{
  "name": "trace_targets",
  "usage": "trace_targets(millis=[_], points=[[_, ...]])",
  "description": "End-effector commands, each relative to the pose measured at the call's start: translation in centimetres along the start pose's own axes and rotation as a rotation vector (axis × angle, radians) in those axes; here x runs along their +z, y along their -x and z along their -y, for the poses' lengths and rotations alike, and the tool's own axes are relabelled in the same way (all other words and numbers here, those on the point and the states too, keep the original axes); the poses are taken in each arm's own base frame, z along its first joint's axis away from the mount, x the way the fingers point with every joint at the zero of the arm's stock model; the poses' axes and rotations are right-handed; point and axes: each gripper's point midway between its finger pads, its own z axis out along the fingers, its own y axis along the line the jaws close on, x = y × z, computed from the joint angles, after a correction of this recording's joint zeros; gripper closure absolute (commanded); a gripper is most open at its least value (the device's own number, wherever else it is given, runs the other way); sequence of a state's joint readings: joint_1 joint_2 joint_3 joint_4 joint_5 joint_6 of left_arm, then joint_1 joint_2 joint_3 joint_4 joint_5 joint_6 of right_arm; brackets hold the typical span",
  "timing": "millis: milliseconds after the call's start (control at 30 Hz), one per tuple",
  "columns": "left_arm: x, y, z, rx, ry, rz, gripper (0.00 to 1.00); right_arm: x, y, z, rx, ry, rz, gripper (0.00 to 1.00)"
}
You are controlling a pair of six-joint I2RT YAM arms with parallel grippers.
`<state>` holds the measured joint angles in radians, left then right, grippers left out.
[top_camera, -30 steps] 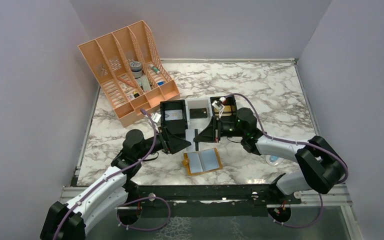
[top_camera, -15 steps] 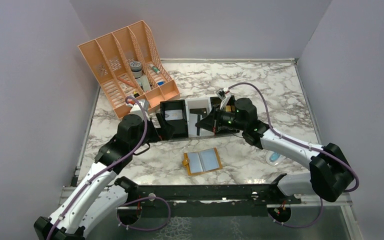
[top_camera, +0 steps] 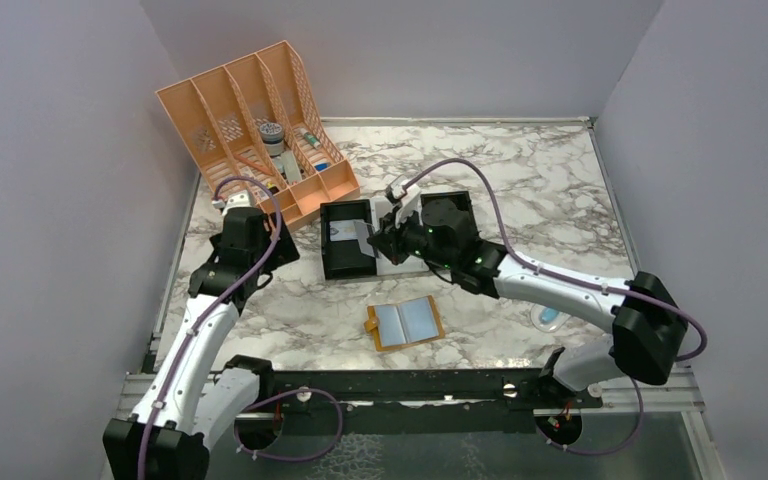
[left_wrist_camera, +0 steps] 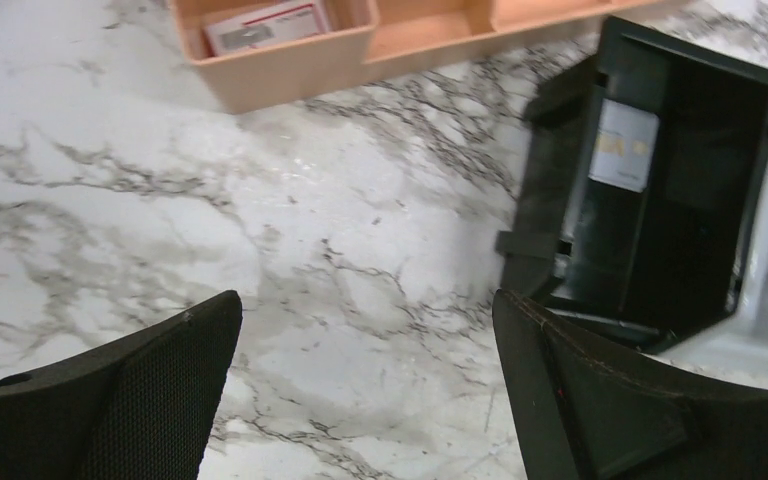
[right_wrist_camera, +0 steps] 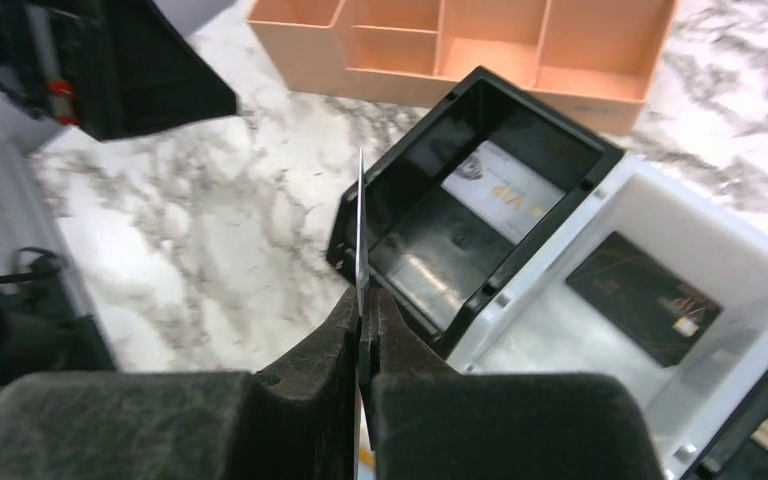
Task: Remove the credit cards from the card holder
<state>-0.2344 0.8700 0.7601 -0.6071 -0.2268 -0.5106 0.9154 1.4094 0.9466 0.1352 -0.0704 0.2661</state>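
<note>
The card holder (top_camera: pixel 406 323) lies open like a book on the marble near the front, tan edge around pale blue-grey panels. My right gripper (top_camera: pixel 382 243) (right_wrist_camera: pixel 363 300) is shut on a thin credit card (right_wrist_camera: pixel 361 215), seen edge-on and upright above the near wall of a black bin (right_wrist_camera: pixel 400 185). A pale card (right_wrist_camera: pixel 505 190) lies flat inside that bin. My left gripper (top_camera: pixel 275 248) (left_wrist_camera: pixel 365 330) stands wide open over bare marble to the left of the same black bin (left_wrist_camera: pixel 650 210), with nothing between its fingers (left_wrist_camera: pixel 120 385).
A white bin (right_wrist_camera: pixel 660 240) holding a dark card (right_wrist_camera: pixel 645 295) adjoins the black bin on the right. A peach desk organiser (top_camera: pixel 255 130) (left_wrist_camera: pixel 290 50) stands at the back left. A clear-blue packet (top_camera: pixel 548 318) lies by the right arm.
My left gripper opened wide and drew back leftward from the black bin. My right gripper carried its card toward the back and slightly left.
</note>
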Motion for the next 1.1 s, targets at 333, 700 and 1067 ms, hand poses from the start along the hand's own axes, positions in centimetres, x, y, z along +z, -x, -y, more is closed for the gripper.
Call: trace_targets(millis=[333, 700, 1067], points=[[-2.8, 3.1, -3.6, -0.090, 0.080, 0.202, 0.01, 7.6, -0.9, 1.7, -0.482, -0.188, -0.102, 0.99], [-2.9, 3.2, -3.6, -0.084, 0.078, 0.207, 0.01, 12.0, -3.9, 7.0, -0.811, -0.371, -0.312, 0.99], [-2.9, 3.2, -3.6, -0.081, 0.076, 0.206, 0.01, 15.0, -5.3, 7.4, -0.932, -0.341, -0.349, 0.99]])
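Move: The right hand already holds a card and is taking it to the left black bin, whose middle lies about 10 cm ahead of this hand, 7 cm to its left and 17 cm below; the loose card already in the bin lies about 2 cm farther out. The white middle bin is about 10 cm ahead and 4 cm to the right, and the open card holder about 10 cm back and 6 cm to the right. From the empty left hand, the black bin lies roughly 9 cm ahead and 20 cm right, 13 cm below. The right hand, fingers kept shut on the card, first heads left and down, then forward and down over the left black bin, some 11 cm forward, 10 cm down and 6 cm left in all, while the wrist turns about 55 degrees, mainly its left side dipping, so the fingers point more forward and more steeply down. The left hand clears away from the bin, about 4 cm left and 4 cm up, tipping up slightly with its fingers still wide open. ##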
